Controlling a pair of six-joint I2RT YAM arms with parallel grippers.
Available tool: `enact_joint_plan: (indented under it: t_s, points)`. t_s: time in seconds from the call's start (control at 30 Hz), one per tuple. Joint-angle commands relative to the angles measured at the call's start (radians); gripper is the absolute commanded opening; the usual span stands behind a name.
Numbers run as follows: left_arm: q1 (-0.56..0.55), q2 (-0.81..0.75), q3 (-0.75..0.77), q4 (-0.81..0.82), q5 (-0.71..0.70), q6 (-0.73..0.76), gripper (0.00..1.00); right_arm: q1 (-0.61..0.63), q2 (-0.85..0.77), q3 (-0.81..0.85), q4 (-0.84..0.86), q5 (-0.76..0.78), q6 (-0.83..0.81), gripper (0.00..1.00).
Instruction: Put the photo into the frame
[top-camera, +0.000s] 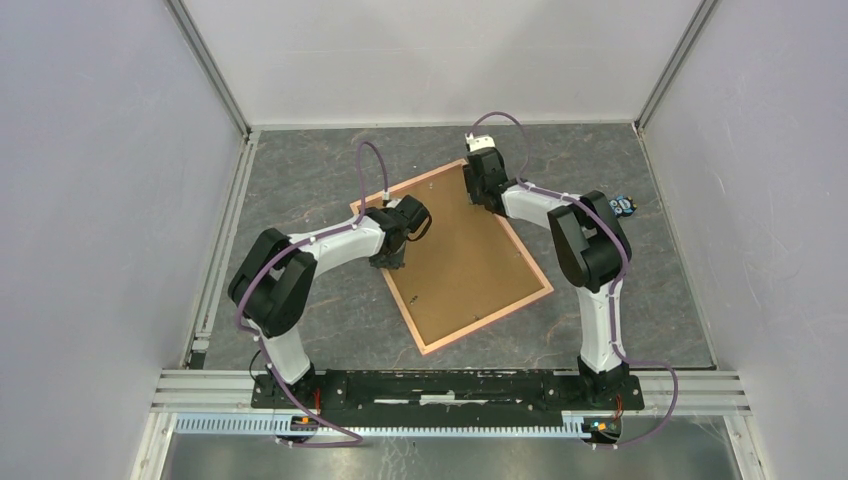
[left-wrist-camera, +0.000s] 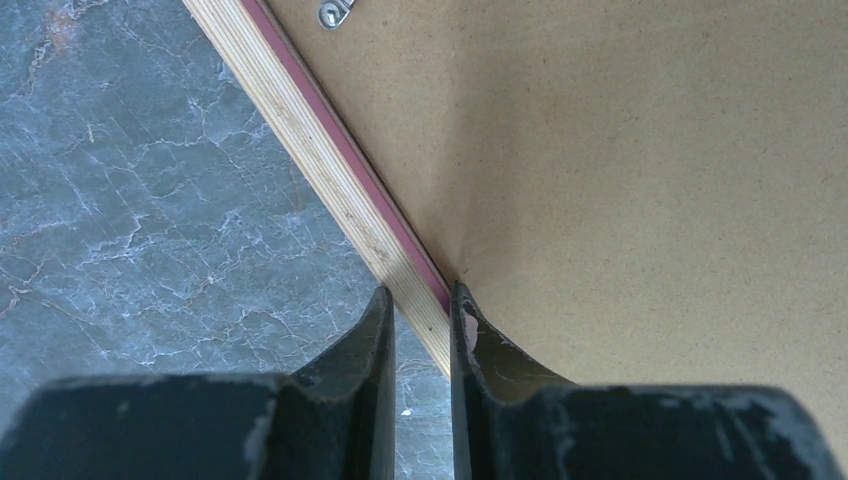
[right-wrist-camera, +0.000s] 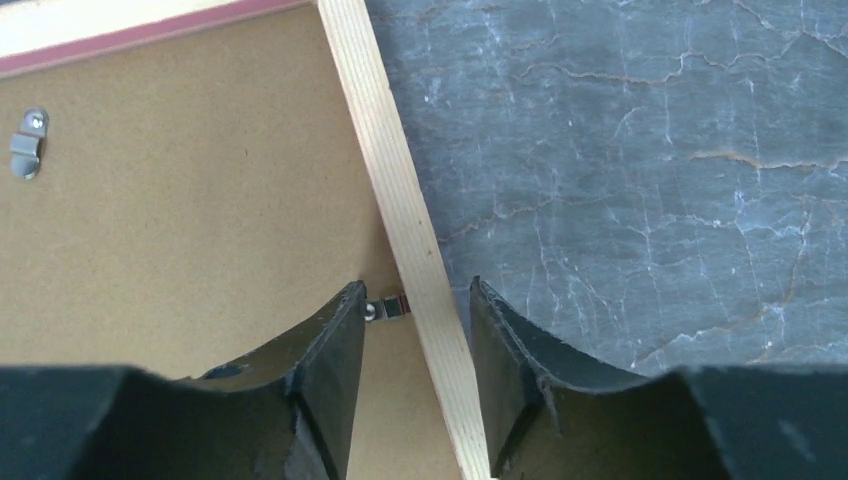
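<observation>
The frame (top-camera: 460, 262) lies back up and askew on the marbled grey table, showing brown board (left-wrist-camera: 650, 200) inside a pale wood and pink rail (right-wrist-camera: 395, 170). My left gripper (top-camera: 390, 262) points down at the frame's left rail, and in the left wrist view it (left-wrist-camera: 420, 295) is shut across that rail, one finger outside and one on the board side. My right gripper (top-camera: 488, 203) hangs over the far right rail. Its jaws (right-wrist-camera: 415, 290) straddle the rail open, with gaps on both sides. A small metal clip (right-wrist-camera: 386, 307) sits beside the inner finger. The photo is hidden in every view.
More metal clips (right-wrist-camera: 27, 143) (left-wrist-camera: 335, 12) are set on the board near the rails. A small blue and dark item (top-camera: 623, 206) shows beside the right arm. Pale walls enclose the table on three sides, and an aluminium rail (top-camera: 222, 240) runs along the left.
</observation>
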Motion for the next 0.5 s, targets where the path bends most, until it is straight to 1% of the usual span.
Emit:
enact_joint_plan:
  t_s: [0.0, 0.07, 0.1, 0.17, 0.2, 0.3, 0.33, 0.4, 0.47]
  points:
    - [0.010, 0.032, 0.030, -0.117, 0.017, 0.003, 0.17, 0.010, -0.085, -0.048, -0.033, -0.025, -0.041, 0.52]
    - [0.017, 0.006, 0.052, -0.164, -0.004, -0.029, 0.22, 0.004, -0.116, -0.091, -0.002, -0.040, -0.047, 0.54]
    - [0.018, -0.022, 0.054, -0.181, -0.006, -0.052, 0.27, 0.000, -0.137, -0.113, 0.017, -0.051, -0.050, 0.55]
    - [0.017, -0.075, 0.050, -0.205, 0.008, -0.099, 0.37, -0.004, -0.185, -0.172, 0.070, -0.057, -0.057, 0.57]
    - [0.015, -0.103, 0.046, -0.220, 0.025, -0.135, 0.46, -0.007, -0.211, -0.210, 0.095, -0.057, -0.061, 0.58]
    - [0.016, -0.184, 0.005, -0.234, 0.110, -0.257, 0.60, -0.021, -0.307, -0.344, 0.177, -0.075, -0.072, 0.61]
    - [0.015, -0.208, -0.016, -0.226, 0.147, -0.301, 0.63, -0.027, -0.344, -0.390, 0.212, -0.085, -0.077, 0.63]
    - [0.010, -0.263, -0.073, -0.194, 0.230, -0.399, 0.65, -0.043, -0.414, -0.493, 0.268, -0.094, -0.078, 0.67]
    - [-0.016, -0.321, -0.131, -0.169, 0.237, -0.518, 0.66, -0.066, -0.470, -0.575, 0.323, -0.117, -0.052, 0.72]
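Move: The left hand grips the frame's left rim; the near-left clip lies about 8 cm back and 4 cm right of it, and the frame's near corner 20 cm back, 6 cm right. The right hand straddles the right rim, a far-right clip level with it, 1 cm left; the next clip is some 12 cm back and 8 cm right, the far corner 11 cm ahead, 2 cm left. All lie 2 cm below. The left fingers open and let go of the left rim as that hand, after a small leftward shift, goes back and up about 5 cm towards the near-left clip, turning some 15 degrees, mostly counter-clockwise. The right hand, already opening, spreads its fingers wider and leaves the far-right clip, going about 8 cm back and 4 cm right along the right rim towards the next clip, rising slightly late on. ##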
